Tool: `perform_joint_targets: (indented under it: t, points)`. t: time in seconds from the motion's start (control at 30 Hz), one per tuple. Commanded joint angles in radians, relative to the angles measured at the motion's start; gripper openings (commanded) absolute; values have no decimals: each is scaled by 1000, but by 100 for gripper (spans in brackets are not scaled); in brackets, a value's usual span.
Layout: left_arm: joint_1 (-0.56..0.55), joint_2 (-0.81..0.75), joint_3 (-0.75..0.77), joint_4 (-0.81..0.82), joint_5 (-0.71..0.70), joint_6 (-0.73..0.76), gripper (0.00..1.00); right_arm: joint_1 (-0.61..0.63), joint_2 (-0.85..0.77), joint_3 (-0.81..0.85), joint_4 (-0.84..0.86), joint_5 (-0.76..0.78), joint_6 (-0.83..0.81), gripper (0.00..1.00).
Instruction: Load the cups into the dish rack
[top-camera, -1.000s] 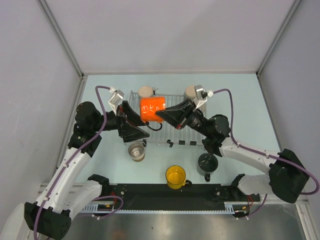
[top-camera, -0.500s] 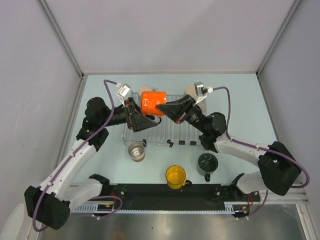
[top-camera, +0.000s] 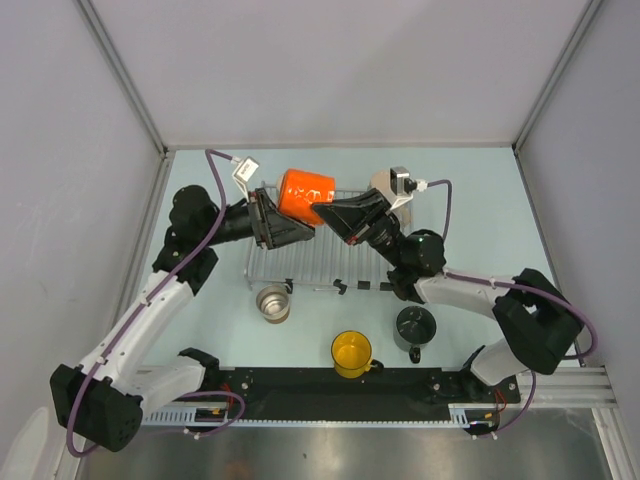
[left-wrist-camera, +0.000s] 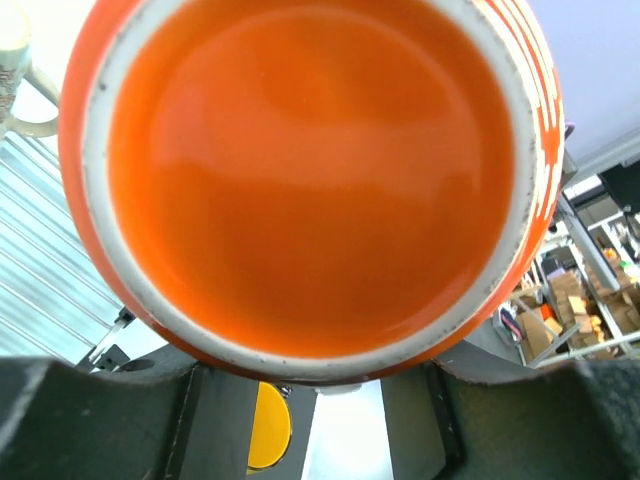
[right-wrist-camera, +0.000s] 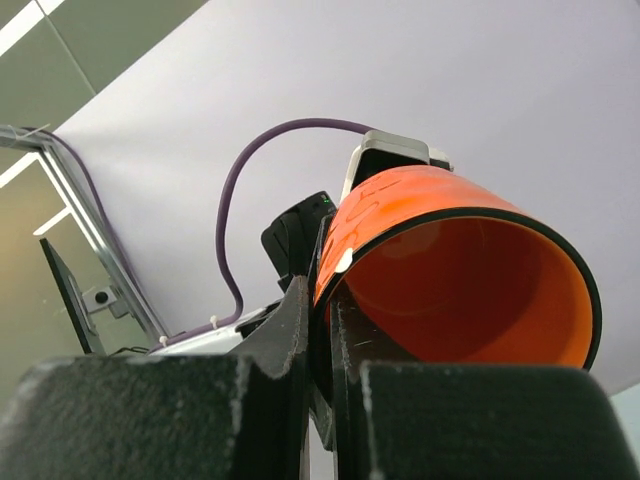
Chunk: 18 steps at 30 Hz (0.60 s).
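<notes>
The orange mug (top-camera: 305, 192) hangs tilted over the far side of the dish rack (top-camera: 300, 268), between both arms. My right gripper (top-camera: 323, 209) is shut on its rim, one finger inside the wall and one outside (right-wrist-camera: 325, 300). From the left, my left gripper (top-camera: 293, 229) sits under the mug's base (left-wrist-camera: 310, 170). Its fingers stand apart below the base, with only a small pale nub between them (left-wrist-camera: 315, 385). A beige mug (top-camera: 381, 184) peeks out behind the right wrist. In front of the rack stand the steel cup (top-camera: 272, 303), the yellow mug (top-camera: 351, 353) and the dark grey mug (top-camera: 415, 327).
A pale mug handle (left-wrist-camera: 20, 110) shows at the left wrist view's upper left edge, above the rack wires (left-wrist-camera: 40, 280). Grey walls close in the table on three sides. A black rail (top-camera: 330, 385) runs along the near edge by the arm bases.
The right arm carried the orange mug toward the far side and tilted it. The left gripper came up against its base and its fingers narrowed. The right grip held.
</notes>
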Motion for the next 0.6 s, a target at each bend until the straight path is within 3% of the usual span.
perform_joint_targets:
  t: [0.0, 0.17, 0.2, 0.33, 0.4, 0.57]
  points:
    - [-39, -5, 94, 123, 36, -15, 50, 110, 156, -12, 100, -169, 31, 0]
    - [-39, -18, 87, 111, 23, 10, 45, 141, 226, -11, 107, -162, 25, 0]
    - [-39, -20, 89, 103, 21, 16, 33, 144, 237, -11, 107, -164, 27, 0]
    - [-36, -38, 95, 42, -10, 80, 15, 152, 235, -18, 107, -167, 23, 0]
    - [-34, -45, 101, 23, -22, 109, 0, 158, 226, -32, 105, -167, 14, 0]
    - [-22, -52, 115, -23, -28, 152, 0, 161, 199, -81, 107, -158, 4, 0]
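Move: The right hand already pinches the orange cup by its rim, mouth rightward. From the left hand the cup's middle is about 6 cm ahead and 2 cm to the right, roughly level; its handle is about 1 cm ahead and 2 cm to the right, by the half-open fingertips. From the right hand that handle is 2 cm back, 3 cm left and 2 cm lower. Some 28 cm below the left hand, the rack's middle is 12 cm ahead and 6 cm right, the metal cup 3 cm back and 8 cm left. Sinking nearly 5 cm while easing left and slightly forward, the right hand keeps its pinch on the orange cup's rim and brings the cup closer to the left gripper. The left hand goes down with it, about 3.5 cm, drifting forward and a little left with a wrist turn of some 10 degrees, and closes its half-open fingers onto the cup's handle. ##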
